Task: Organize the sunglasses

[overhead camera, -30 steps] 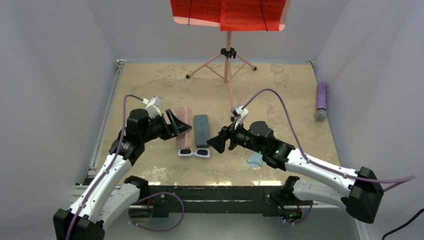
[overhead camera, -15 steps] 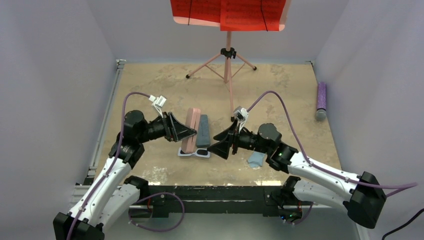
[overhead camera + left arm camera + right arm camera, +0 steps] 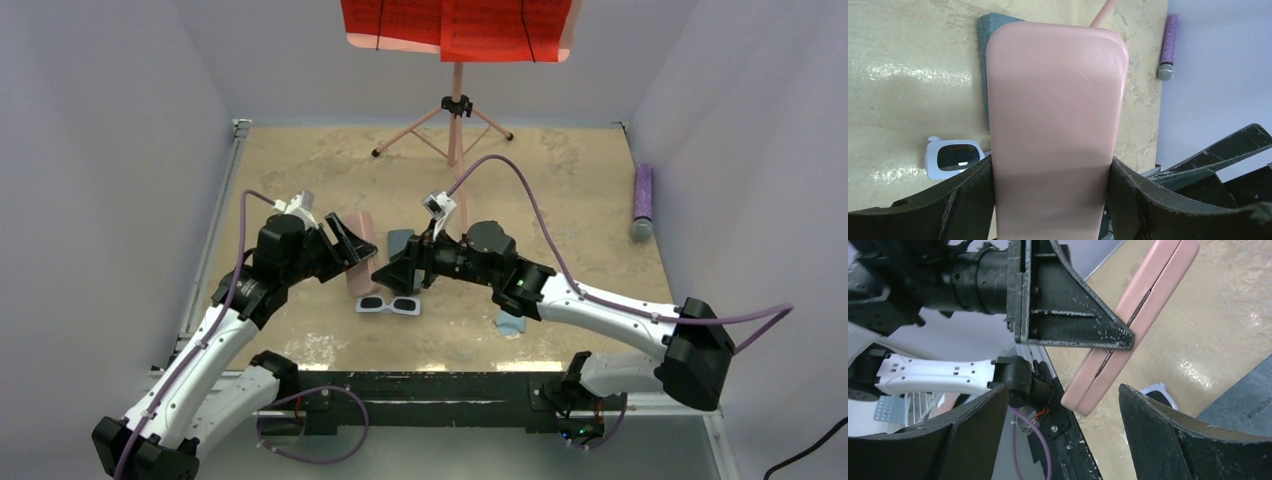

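Observation:
The white sunglasses (image 3: 389, 306) with dark lenses lie flat on the table, in front of both grippers. In the left wrist view one lens of the white sunglasses (image 3: 953, 157) shows to the left of the case. My left gripper (image 3: 350, 247) is shut on a pink case (image 3: 361, 280), and the pink case (image 3: 1055, 125) fills the gap between its fingers. My right gripper (image 3: 397, 272) is open just right of that case. From the right wrist, the closed pink case (image 3: 1133, 325) hangs tilted above the table, its lower end ahead of the right gripper (image 3: 1063, 430).
A grey-blue case (image 3: 402, 240) lies on the table behind the right gripper. A light blue cloth (image 3: 512, 322) shows under the right forearm. A purple cylinder (image 3: 642, 200) lies by the right wall. A pink music stand (image 3: 455, 110) stands at the back.
The left gripper has raised and tilted the pink case off the table. The right arm has swung left, over the grey-blue case, up to the pink case. The white sunglasses have not moved.

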You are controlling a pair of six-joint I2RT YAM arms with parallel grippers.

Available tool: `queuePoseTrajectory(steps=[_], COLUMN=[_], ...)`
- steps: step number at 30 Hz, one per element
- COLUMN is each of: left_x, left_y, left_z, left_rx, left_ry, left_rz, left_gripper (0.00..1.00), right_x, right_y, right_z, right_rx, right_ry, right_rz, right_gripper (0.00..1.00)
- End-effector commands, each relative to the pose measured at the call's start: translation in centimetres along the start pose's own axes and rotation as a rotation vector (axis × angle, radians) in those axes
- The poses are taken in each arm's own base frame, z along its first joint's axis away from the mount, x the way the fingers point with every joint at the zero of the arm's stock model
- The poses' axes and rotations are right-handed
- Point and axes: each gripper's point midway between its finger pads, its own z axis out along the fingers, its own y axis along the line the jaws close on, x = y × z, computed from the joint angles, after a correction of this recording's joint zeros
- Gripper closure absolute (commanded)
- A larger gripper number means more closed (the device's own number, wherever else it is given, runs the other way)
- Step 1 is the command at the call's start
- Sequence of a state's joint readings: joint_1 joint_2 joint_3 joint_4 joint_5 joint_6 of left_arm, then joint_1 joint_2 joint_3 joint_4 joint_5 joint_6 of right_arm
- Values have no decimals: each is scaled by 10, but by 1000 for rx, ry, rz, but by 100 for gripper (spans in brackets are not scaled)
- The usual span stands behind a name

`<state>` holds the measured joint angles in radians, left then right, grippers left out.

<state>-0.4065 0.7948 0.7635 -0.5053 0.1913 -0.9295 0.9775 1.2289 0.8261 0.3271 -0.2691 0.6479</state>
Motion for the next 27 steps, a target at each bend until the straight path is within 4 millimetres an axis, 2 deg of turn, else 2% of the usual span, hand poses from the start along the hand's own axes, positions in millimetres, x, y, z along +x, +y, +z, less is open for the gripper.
queuePoseTrajectory(steps=[1, 4, 8, 11, 13, 14, 15, 16, 17, 19, 21, 22, 27], left_x=[-21, -25, -28, -27, -24, -23, -21, -18, -15, -11, -10, -10, -11], left_y=[-17, -22, -26, -34, -37, -38, -40, -41, -43, -43, -44, -44, -54], left_z=[-5, -5, -2, 0, 1, 2, 3, 3, 2, -1, -8, -12, -34], left_rx=[-23, -37, -39, -14, -5, 1, 14, 26, 36, 50, 71, 82, 222], left_ry=[-91, -109, -116, -110, -98, -92, -80, -63, -48, -29, -35, -47, -127], left_rz=[-53, -65, -92, -95, -83, -71, -53, -35, -10, 23, 48, 53, 91], left_gripper=[100, 100, 100, 100, 100, 100, 100, 99, 90, 57, 11, 2, 0], right_x=[-8, 4, 22, 33, 32, 30, 28, 25, 21, 13, 5, -1, -20], right_y=[-9, -24, -28, -28, -25, -22, -19, -17, -13, -7, -4, -3, 3], right_z=[19, 29, 37, 43, 44, 43, 43, 41, 39, 32, 23, 17, -18], right_rx=[103, 187, 182, 163, 132, 118, 105, 95, 86, 70, 51, 33, -113], right_ry=[-8, 22, 67, 79, 54, 41, 29, 18, 9, -7, -23, -33, -20], right_rz=[75, 105, 160, 192, 207, 213, 217, 219, 224, 230, 257, 274, 387], right_gripper=[15, 15, 19, 27, 39, 53, 72, 82, 87, 89, 90, 90, 90])
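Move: The pink case, held at about its middle between the left fingers, has its middle some 5 cm ahead of the right hand, 5 cm to that hand's left and 6 cm below it. On the table about 25 cm below the right hand lie the white sunglasses, roughly 1 cm back and 1 cm right, and the grey case, about 8 cm ahead and 4 cm right. Right hand sinks about 7 cm, pinches the pink case's near end, then lifts it rightward as left opens. ##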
